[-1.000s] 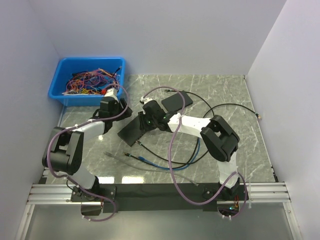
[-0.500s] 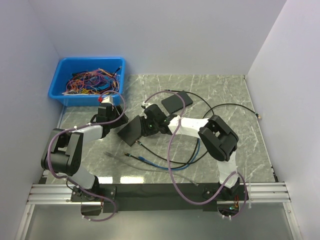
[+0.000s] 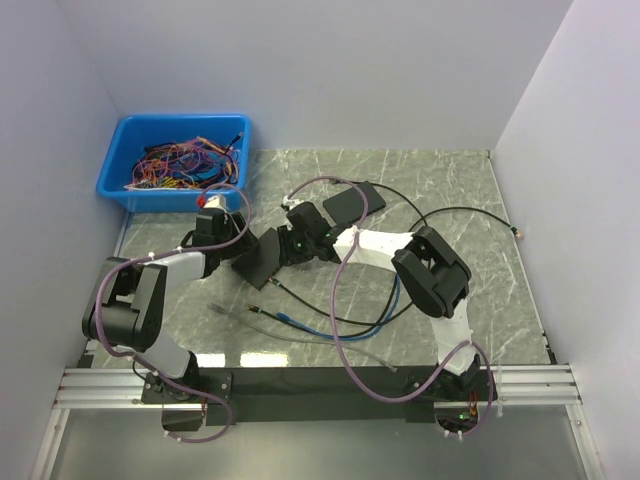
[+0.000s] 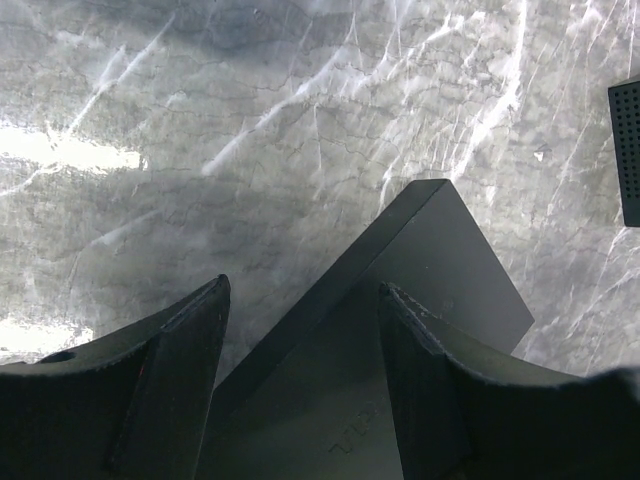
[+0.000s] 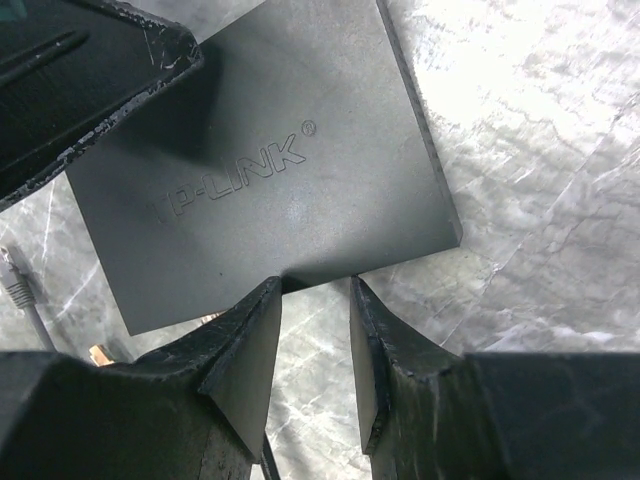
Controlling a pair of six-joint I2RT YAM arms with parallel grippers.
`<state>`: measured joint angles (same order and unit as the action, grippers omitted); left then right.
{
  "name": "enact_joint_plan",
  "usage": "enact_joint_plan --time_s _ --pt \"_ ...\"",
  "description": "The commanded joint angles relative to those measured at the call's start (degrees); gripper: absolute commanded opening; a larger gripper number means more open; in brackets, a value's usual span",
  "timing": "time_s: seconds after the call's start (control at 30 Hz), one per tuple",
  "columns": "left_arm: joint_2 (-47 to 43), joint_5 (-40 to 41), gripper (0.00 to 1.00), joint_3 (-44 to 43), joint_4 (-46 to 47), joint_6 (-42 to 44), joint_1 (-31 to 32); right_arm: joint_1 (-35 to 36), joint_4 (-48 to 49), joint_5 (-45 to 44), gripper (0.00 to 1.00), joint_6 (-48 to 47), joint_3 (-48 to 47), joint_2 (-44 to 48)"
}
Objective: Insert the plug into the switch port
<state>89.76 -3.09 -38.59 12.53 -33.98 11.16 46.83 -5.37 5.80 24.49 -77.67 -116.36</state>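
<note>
The black TP-LINK switch (image 3: 260,260) lies flat on the marble between my two grippers; its ports do not show. My left gripper (image 3: 243,246) is at its far-left corner, jaws open astride that corner (image 4: 300,290), with the switch (image 4: 420,260) running under the right finger (image 4: 425,380). My right gripper (image 3: 284,250) is on the opposite side, open, its fingertips (image 5: 268,300) against the switch's (image 5: 270,160) edge with only marble between them. A grey cable's clear plug (image 5: 14,272) lies on the table beside the switch.
A second black box (image 3: 352,203) lies behind the right arm. Black, blue and grey cables (image 3: 330,322) loop over the near middle of the table. A blue bin (image 3: 130,185) of coloured wires stands at the back left. Another plug end (image 3: 518,231) lies far right.
The left gripper has come down from near the bin onto the switch's corner. The right gripper and the switch have shifted slightly left.
</note>
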Motion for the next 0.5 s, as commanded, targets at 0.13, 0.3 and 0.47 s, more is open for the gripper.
enact_joint_plan --time_s 0.13,0.3,0.47 --pt "-2.13 1.24 0.66 1.06 0.21 -0.39 -0.52 1.77 2.46 -5.71 0.41 -7.42 1.72 7.87" --pt "-4.15 0.82 0.66 2.64 1.87 -0.3 -1.49 7.73 2.82 -10.36 0.43 -12.88 5.5 14.57" --pt "-5.82 -2.0 0.66 5.36 5.12 -1.18 -3.51 13.37 3.87 -9.67 0.45 -16.32 9.55 18.09"
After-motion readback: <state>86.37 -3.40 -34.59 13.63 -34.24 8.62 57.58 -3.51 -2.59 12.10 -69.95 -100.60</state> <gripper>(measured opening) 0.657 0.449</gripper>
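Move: The plug lies at the switch's near edge, from the right hand about 7 cm back, 2 cm left and a couple of centimetres lower; from the left hand it is some 9 cm back and 7 cm right. From the right hand the switch's middle is about 6 cm left and 2 cm back, and a loose black cable end about 13 cm back and 7 cm left. The right hand rises about 8 cm while drawing back 6 cm over the plug, fingers tipping up some 20 degrees. ##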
